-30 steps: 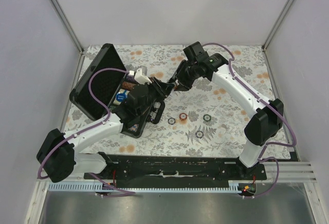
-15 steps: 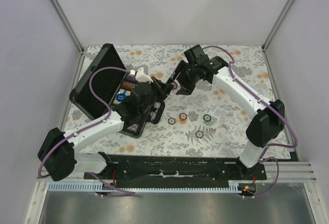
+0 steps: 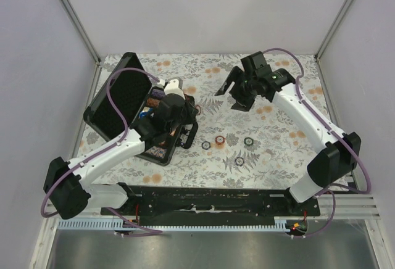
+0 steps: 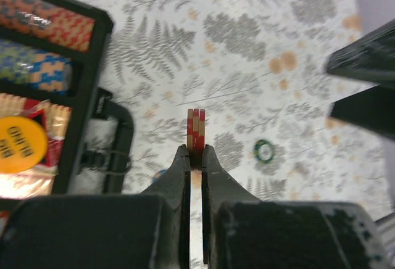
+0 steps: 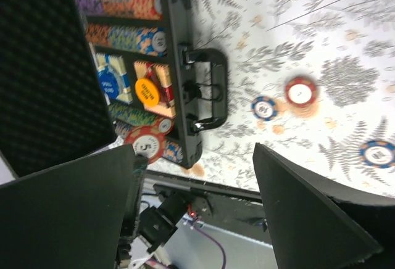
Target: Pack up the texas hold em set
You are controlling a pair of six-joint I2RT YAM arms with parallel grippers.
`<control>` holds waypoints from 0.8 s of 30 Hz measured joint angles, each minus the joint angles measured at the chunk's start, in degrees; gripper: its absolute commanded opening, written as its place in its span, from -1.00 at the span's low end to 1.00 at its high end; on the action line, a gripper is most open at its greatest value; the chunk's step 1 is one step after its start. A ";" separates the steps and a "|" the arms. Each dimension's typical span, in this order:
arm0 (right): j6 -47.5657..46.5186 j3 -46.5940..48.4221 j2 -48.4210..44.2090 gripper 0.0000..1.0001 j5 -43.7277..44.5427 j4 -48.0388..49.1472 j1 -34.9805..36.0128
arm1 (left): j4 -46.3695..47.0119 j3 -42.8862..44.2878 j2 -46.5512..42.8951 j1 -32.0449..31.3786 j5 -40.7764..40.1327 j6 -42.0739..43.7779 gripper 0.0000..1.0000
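The black briefcase (image 3: 162, 147) lies open at the left, its foam-lined lid (image 3: 117, 99) standing up. Rows of multicoloured chips (image 5: 126, 37) fill it, and an orange disc (image 5: 148, 90) lies on top. My left gripper (image 4: 196, 152) is shut on two red chips (image 4: 196, 127), held edge-on above the cloth just right of the case handle (image 4: 118, 139). In the top view, that left gripper (image 3: 190, 116) sits over the case's right edge. My right gripper (image 3: 237, 91) hangs open and empty, farther back and to the right. Its fingers (image 5: 80, 213) are above the cloth, right of the case.
Several loose chips lie on the floral cloth right of the case: a blue one (image 3: 206, 145), a red one (image 3: 219, 140), a dark one (image 3: 248, 140) and another (image 3: 239, 160). White walls and metal posts (image 3: 73, 16) enclose the table.
My right gripper has opened wide and pulled back and to the right, away from the left one. The left gripper has shut on the red chips and shifted slightly toward the case.
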 measured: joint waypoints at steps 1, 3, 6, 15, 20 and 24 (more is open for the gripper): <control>-0.79 -0.98 -1.14 0.71 0.66 0.09 -0.83 | -1.95 0.28 -0.28 0.00 -0.31 1.20 -0.96; -2.27 -3.21 -3.28 0.71 1.60 0.35 -2.01 | -7.06 1.16 -0.87 0.09 -0.76 4.61 -0.96; -4.44 -6.75 -5.97 0.71 3.15 0.39 -2.95 | -14.12 2.60 -1.66 0.63 -0.59 9.92 -0.96; -9.73 -12.31 -7.69 0.71 5.75 0.39 -3.30 | -29.73 6.91 0.92 5.07 2.93 20.63 -0.96; -10.71 -12.98 -7.34 0.71 5.51 0.46 -3.37 | -33.05 6.29 3.32 6.27 4.35 21.33 -0.96; -11.39 -12.98 -6.49 0.71 5.44 0.44 -3.37 | -34.71 5.27 5.27 6.86 5.44 22.47 -0.96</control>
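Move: The free end of the green chip row's slot in the case lies about 11 cm left of the left hand, 6 cm back and 14 cm below. From that hand, the big blind button is some 11 cm left and 2 cm ahead; the case handle is 3 cm left and 3 cm back. From the right hand, the slot end is about 23 cm left and 9 cm back; the loose green chip is 10 cm right and 9 cm back. The small stack of red chips, still pinched in the shut left gripper, is carried about 10 cm left over the case, sinking 9 cm and drawing back 5, towards the gap beside the green chip row, while the wrist rolls and tips some 45 degrees to point down. The empty right hand, kept wide open, backs off some 6 cm to the right, then mostly sinks about 5 cm. ##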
